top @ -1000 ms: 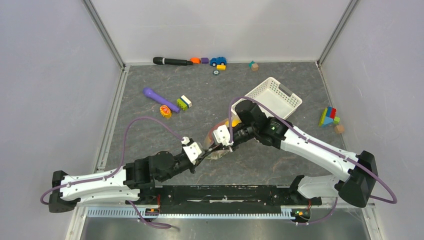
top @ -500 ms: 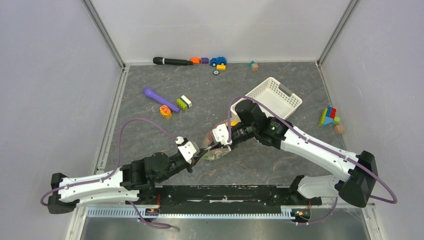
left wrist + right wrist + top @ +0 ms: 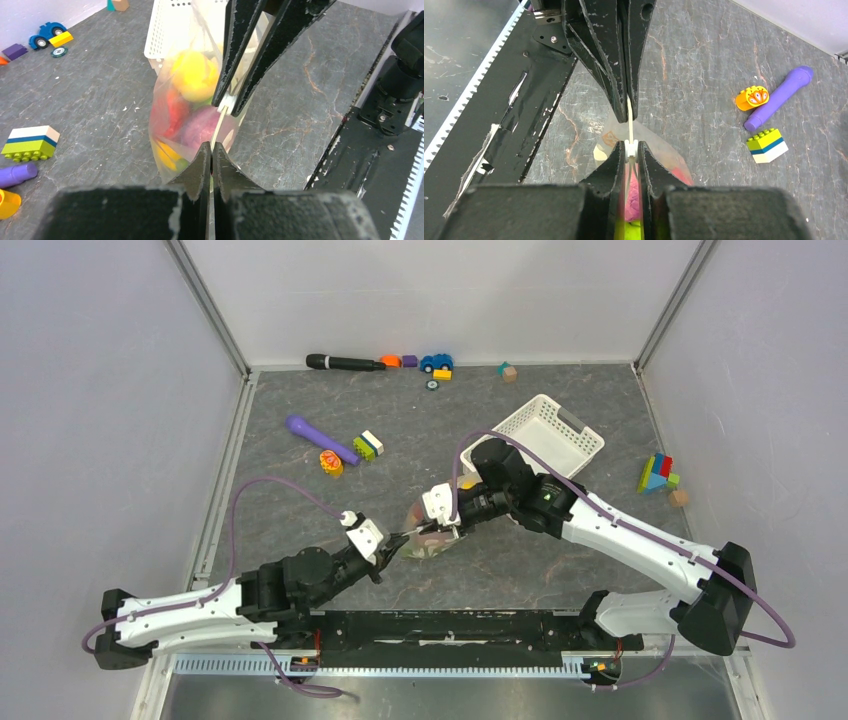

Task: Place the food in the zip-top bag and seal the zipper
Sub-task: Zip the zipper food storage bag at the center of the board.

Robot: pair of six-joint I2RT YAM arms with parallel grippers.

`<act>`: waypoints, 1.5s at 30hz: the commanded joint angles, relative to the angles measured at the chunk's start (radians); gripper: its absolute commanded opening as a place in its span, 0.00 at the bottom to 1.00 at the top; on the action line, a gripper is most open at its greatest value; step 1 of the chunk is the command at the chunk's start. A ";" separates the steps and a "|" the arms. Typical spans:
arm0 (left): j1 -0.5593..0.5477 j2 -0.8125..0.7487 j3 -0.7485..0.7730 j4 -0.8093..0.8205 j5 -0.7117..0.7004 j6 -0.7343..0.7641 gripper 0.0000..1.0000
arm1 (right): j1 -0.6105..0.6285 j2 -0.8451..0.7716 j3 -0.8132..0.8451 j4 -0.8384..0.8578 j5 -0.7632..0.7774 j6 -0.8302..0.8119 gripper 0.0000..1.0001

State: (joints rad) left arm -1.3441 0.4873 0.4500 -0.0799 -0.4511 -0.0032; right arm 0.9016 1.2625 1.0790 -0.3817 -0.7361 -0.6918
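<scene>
The zip-top bag (image 3: 428, 538) hangs stretched between my two grippers above the mat, with the food inside. In the left wrist view the bag (image 3: 172, 145) shows a yellow fruit (image 3: 195, 75), a red piece (image 3: 172, 112) and the purple onion (image 3: 200, 129). My left gripper (image 3: 211, 148) is shut on the zipper (image 3: 219, 131) at the bag's near end; it shows from above too (image 3: 393, 542). My right gripper (image 3: 630, 148) is shut on the zipper's white slider (image 3: 630, 146), with the strip (image 3: 629, 122) running to the left fingers (image 3: 616, 75). From above the right gripper (image 3: 447, 528) is over the bag.
A white lattice basket (image 3: 548, 435) stands behind the right arm. A purple handle (image 3: 320, 440), a building block (image 3: 368, 446) and an orange-yellow toy (image 3: 330, 464) lie at the left. Blocks (image 3: 658, 475) lie at the right, a toy car (image 3: 436, 362) at the back. The black base rail (image 3: 440, 625) is near.
My left gripper has drawn back to the left towards its base, still shut on the bag's edge. The bag has shifted slightly left. The right gripper has barely moved.
</scene>
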 commanded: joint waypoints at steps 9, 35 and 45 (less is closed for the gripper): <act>-0.006 -0.095 -0.030 0.069 -0.145 -0.071 0.02 | -0.008 -0.027 0.028 -0.026 0.120 0.028 0.00; -0.005 0.049 0.065 0.071 -0.559 -0.274 0.02 | -0.016 -0.050 -0.044 0.072 0.333 0.139 0.01; -0.005 0.060 0.084 0.045 -0.644 -0.304 0.02 | -0.026 -0.053 -0.055 0.072 0.415 0.157 0.01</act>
State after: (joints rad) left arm -1.3506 0.5678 0.4824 -0.0597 -0.9344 -0.2504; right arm 0.8948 1.2377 1.0481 -0.2844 -0.4168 -0.5560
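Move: The right hand already grips the zipper slider; the zipped end, in the left fingers, is about 4 cm to its left and 1 cm back, level with it. From the left hand the slider is thus some 4 cm right and 1 cm forward. The food in the bag hangs about 12 cm below the right hand, some 2 cm forward and 2 cm right. From the left hand, the green brick lies around 18 cm ahead, 9 cm left and 17 cm below. Both hands keep their pinch, left on the zipped end, right on the slider, and draw apart along the zipper while carrying the bag's mouth forward. The left goes roughly 5 cm forward and nearly as far left, turning counter-clockwise some 30 degrees; the right goes about 5 cm forward with a slight late drift right, turning clockwise about 20 degrees. ##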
